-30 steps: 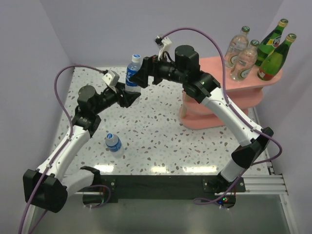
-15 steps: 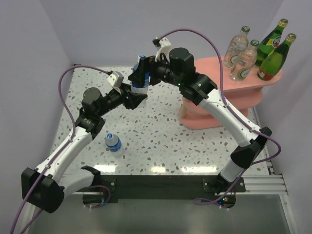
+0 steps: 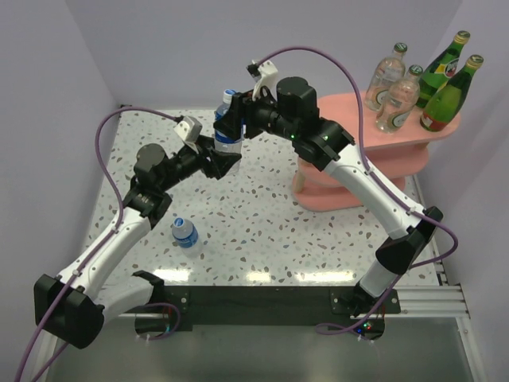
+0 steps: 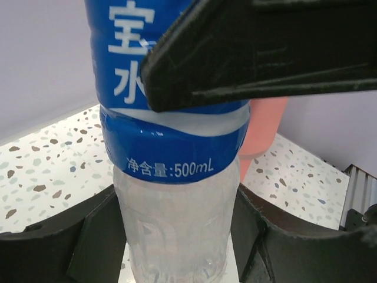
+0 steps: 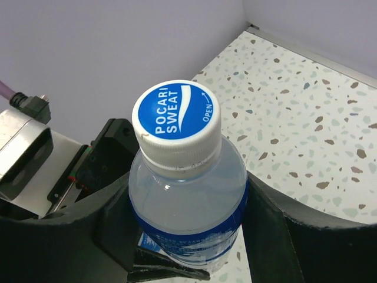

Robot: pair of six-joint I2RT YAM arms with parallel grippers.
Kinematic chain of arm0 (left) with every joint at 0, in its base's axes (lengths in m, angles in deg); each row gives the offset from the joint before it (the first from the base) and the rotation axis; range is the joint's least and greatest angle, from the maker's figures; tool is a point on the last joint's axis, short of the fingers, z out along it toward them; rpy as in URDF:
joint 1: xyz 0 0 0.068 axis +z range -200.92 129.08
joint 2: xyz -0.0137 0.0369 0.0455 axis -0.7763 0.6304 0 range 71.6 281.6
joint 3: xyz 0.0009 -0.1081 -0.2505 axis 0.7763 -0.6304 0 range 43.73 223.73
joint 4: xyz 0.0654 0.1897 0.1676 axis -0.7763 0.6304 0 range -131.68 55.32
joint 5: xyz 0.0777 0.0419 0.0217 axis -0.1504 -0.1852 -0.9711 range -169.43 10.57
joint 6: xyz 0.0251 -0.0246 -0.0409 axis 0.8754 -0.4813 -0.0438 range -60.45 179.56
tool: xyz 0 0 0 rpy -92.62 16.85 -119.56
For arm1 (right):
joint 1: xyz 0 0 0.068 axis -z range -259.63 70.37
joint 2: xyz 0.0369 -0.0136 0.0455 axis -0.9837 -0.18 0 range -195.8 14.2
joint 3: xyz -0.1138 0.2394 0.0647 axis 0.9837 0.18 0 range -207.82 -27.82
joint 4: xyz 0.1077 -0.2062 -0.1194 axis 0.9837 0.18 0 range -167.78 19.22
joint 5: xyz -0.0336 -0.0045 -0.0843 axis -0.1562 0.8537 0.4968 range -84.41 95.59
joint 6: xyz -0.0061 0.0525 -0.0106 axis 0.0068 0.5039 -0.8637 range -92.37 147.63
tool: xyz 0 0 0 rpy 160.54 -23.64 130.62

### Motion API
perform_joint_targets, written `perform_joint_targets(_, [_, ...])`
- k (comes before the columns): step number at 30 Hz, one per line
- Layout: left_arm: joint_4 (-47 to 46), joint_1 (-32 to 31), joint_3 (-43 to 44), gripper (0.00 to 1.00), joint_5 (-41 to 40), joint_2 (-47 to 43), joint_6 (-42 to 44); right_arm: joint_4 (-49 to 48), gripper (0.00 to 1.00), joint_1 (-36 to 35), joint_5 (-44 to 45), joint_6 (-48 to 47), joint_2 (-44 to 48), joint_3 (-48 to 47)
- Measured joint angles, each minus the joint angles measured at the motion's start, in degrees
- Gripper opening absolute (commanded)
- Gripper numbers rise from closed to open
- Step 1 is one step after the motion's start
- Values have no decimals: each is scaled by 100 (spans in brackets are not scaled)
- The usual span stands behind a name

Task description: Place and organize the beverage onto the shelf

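A clear plastic bottle point(image 3: 228, 131) with a blue label and white cap point(image 5: 175, 121) stands upright in the air above the back of the table. My left gripper point(image 3: 225, 161) is opening around its clear lower body point(image 4: 177, 230). My right gripper point(image 3: 231, 119) is shut on its blue-labelled upper body point(image 5: 188, 200), just above the left fingers. A second blue-labelled bottle point(image 3: 184, 232) stands on the table near the left arm. The pink shelf point(image 3: 413, 155) stands at the right; its top board carries two clear green-capped bottles point(image 3: 387, 76) and two dark green ones point(image 3: 452, 97).
The speckled table point(image 3: 262, 231) is walled in by pale panels at the left, back and right. Purple cables loop over both arms. The right arm's forearm passes in front of the shelf's lower boards. A pink shelf post point(image 4: 264, 132) shows behind the held bottle.
My right gripper moved in over the bottle and closed its jaws from wide apart onto the upper body. The left arm carried the bottle slightly right and is letting it go.
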Motion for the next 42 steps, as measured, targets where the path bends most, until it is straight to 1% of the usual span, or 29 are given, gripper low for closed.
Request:
perform_joint_targets(2, [-2,-28,0,77,-48,-42,-39,17,0,-2,-103,-214,0,-61])
perform_joint_targets(4, [-107,-42,0,84,-92,-157,-136,131,0,-15,-254,-520,2,-146])
perform_joint_targets(6, [-278,-42,0,87,-144,-391,-179,291,0,-26,-354,-761,4,-201])
perform_joint_targets(11, [-352,-37,0,88,-240,-944,-129,588,0,37,-492,-1172,92,-260])
perform_joint_targets(14, [-236,-37,-2,88,-282,-1161,-26,737,0,271,-610,-1294,238,-282])
perform_joint_targets(16, [-46,-37,-7,88,-372,-1283,98,789,0,525,-673,-1307,363,-323])
perform_joint_targets(17, [87,-37,-7,91,-459,-1355,205,804,0,684,-704,-1307,437,-356])
perform_joint_targets(23, [734,-39,-101,100,-964,-1681,601,824,0,1604,-756,-1327,1043,-501])
perform_joint_targets(29, [1067,-37,-260,100,-1412,-1869,782,820,0,2253,-776,-1327,1554,-699])
perform_joint_targets(34, [1185,-37,-280,100,-1532,-1845,820,826,0,2492,-699,-1443,1661,-769])
perform_joint_targets(42, [1207,-39,-282,100,-1580,-1836,820,1049,0,2553,-17,-1987,1628,-756])
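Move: The bottle is gripped by both hands: its middle sits about 4 cm above the left hand point, while the right hand holds it higher up. From the right hand, the free left end of the shelf top is some 24 cm right, 2 cm ahead and about 1 cm lower. Beyond that spot stand a rear glass bottle, 11 cm right and 4 cm farther out, and a front glass bottle, 14 cm right and 3 cm nearer. The blue-label bottle stands about 13 cm back, 12 cm left and 15 cm below the left hand. Keep the right grip on the bottle and, after a brief small draw back, carry it about 23 cm right and 13 cm up over the shelf top's left end, turning the wrist some 25 degrees clockwise and tipping it up. Open the left gripper wide to let go, lift and draw it back clear, then swing it left and down. ##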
